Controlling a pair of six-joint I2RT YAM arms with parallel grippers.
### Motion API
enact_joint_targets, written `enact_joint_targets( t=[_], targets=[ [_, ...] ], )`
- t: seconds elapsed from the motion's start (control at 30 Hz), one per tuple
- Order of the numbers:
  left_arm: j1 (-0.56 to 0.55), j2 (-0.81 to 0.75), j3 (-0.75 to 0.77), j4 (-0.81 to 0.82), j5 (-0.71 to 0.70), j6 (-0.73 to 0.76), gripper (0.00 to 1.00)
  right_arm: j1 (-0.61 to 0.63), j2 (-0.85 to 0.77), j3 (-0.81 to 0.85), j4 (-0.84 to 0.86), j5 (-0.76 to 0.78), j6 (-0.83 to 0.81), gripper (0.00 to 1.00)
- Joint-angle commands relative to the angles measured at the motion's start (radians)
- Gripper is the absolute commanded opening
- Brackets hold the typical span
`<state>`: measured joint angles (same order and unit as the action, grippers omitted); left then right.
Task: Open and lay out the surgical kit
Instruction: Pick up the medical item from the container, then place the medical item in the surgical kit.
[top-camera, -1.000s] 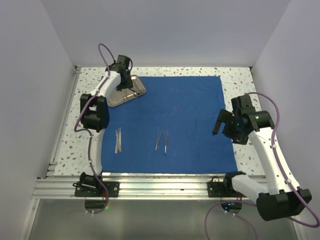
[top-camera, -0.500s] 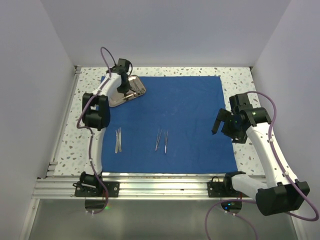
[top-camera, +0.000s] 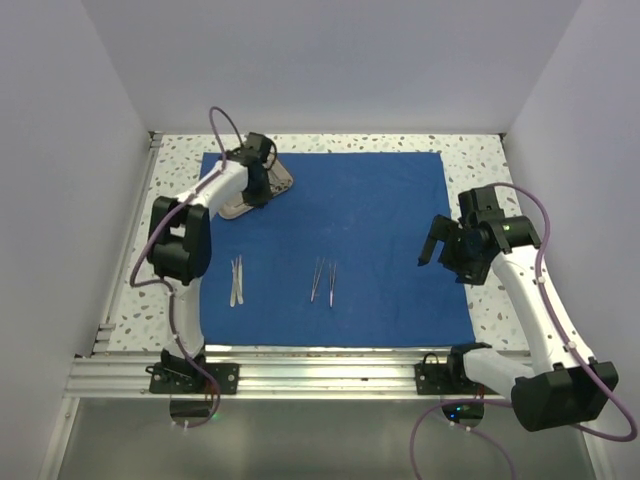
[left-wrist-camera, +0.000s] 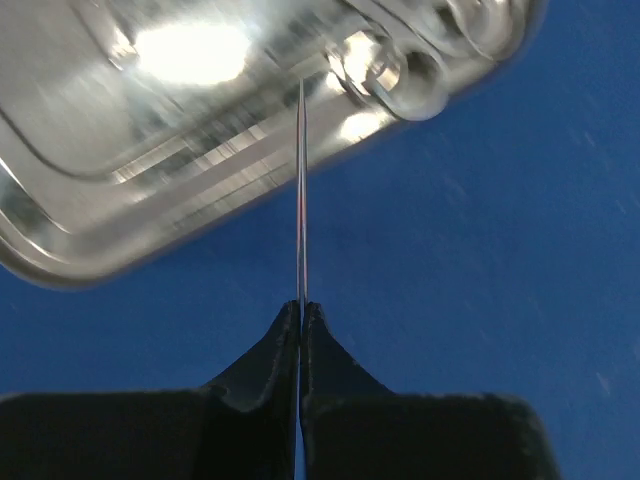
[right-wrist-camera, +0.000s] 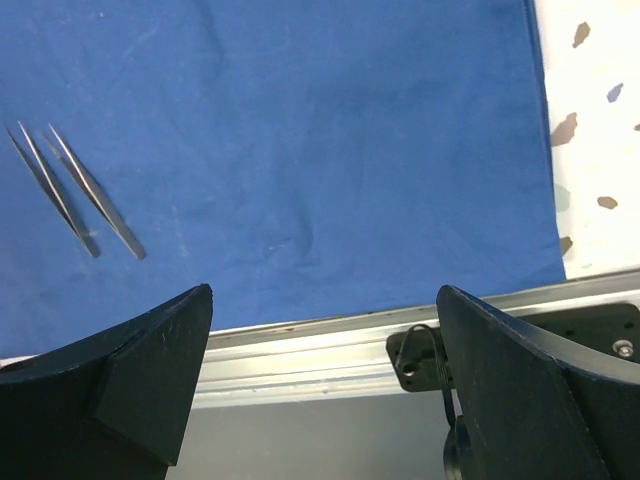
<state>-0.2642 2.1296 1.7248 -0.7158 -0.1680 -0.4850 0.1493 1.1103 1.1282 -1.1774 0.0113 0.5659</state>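
The royal-blue cloth (top-camera: 370, 230) lies spread flat over the table. The steel tray (top-camera: 284, 181) sits on its far left corner and fills the top of the left wrist view (left-wrist-camera: 190, 120). Ring handles of scissors (left-wrist-camera: 425, 80) show in the tray. My left gripper (left-wrist-camera: 301, 305) is shut on a thin silver instrument (left-wrist-camera: 301, 190) that points over the tray, seen edge-on; from above the left gripper (top-camera: 258, 190) hangs at the tray. Tweezers (top-camera: 236, 280) and more tweezers (top-camera: 323, 281) lie on the cloth. My right gripper (top-camera: 437, 250) is open above the cloth's right edge, its jaws empty (right-wrist-camera: 322, 295).
An aluminium rail (top-camera: 320, 360) runs along the near table edge and shows in the right wrist view as a rail (right-wrist-camera: 300, 350). Speckled tabletop (top-camera: 480, 160) borders the cloth. White walls close in the left, right and back. Purple cables loop off both arms.
My left gripper closed on the thin instrument at the tray and shifted slightly right. The right gripper drifted a little to the left, still open.
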Motion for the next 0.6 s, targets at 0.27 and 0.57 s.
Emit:
enact_joint_targets(
  t=[0.27,0.57],
  targets=[
    [-0.392,-0.402,-0.464,0.055,0.012,-0.273,0.00,-0.002,-0.047,-0.022,0.081,-0.143,0.020,0.98],
    [-0.566,-0.451,-0.588,0.107,0.033,-0.411,0.36,0.010,-0.041,-0.007,0.104,-0.162,0.032,0.98]
  ],
)
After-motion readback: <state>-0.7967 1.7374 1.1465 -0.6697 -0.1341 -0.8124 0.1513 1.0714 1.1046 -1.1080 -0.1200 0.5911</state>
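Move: The tweezers already held shut in the left hand are bound for bare blue cloth about 22 cm back, 14 cm right and 3 cm below. Just beyond that spot the nearer laid tweezers lie 19 cm back and 17 cm right of the hand, the farther tweezers 20 cm back and 21 cm right; the tray is 5 cm ahead and 4 cm left. From the right hand the spot is roughly 27 cm left, 3 cm ahead and 14 cm down. The tweezers are carried fast by the left hand from the tray's near edge back some 23 cm and right about 14 cm, first lifting about 3 cm, then sinking towards the cloth beside the laid tweezers. The wrist turns some 15 degrees clockwise, and at the very end the fingers part and let go. The open, empty right hand drifts slightly left, rolling a little. ##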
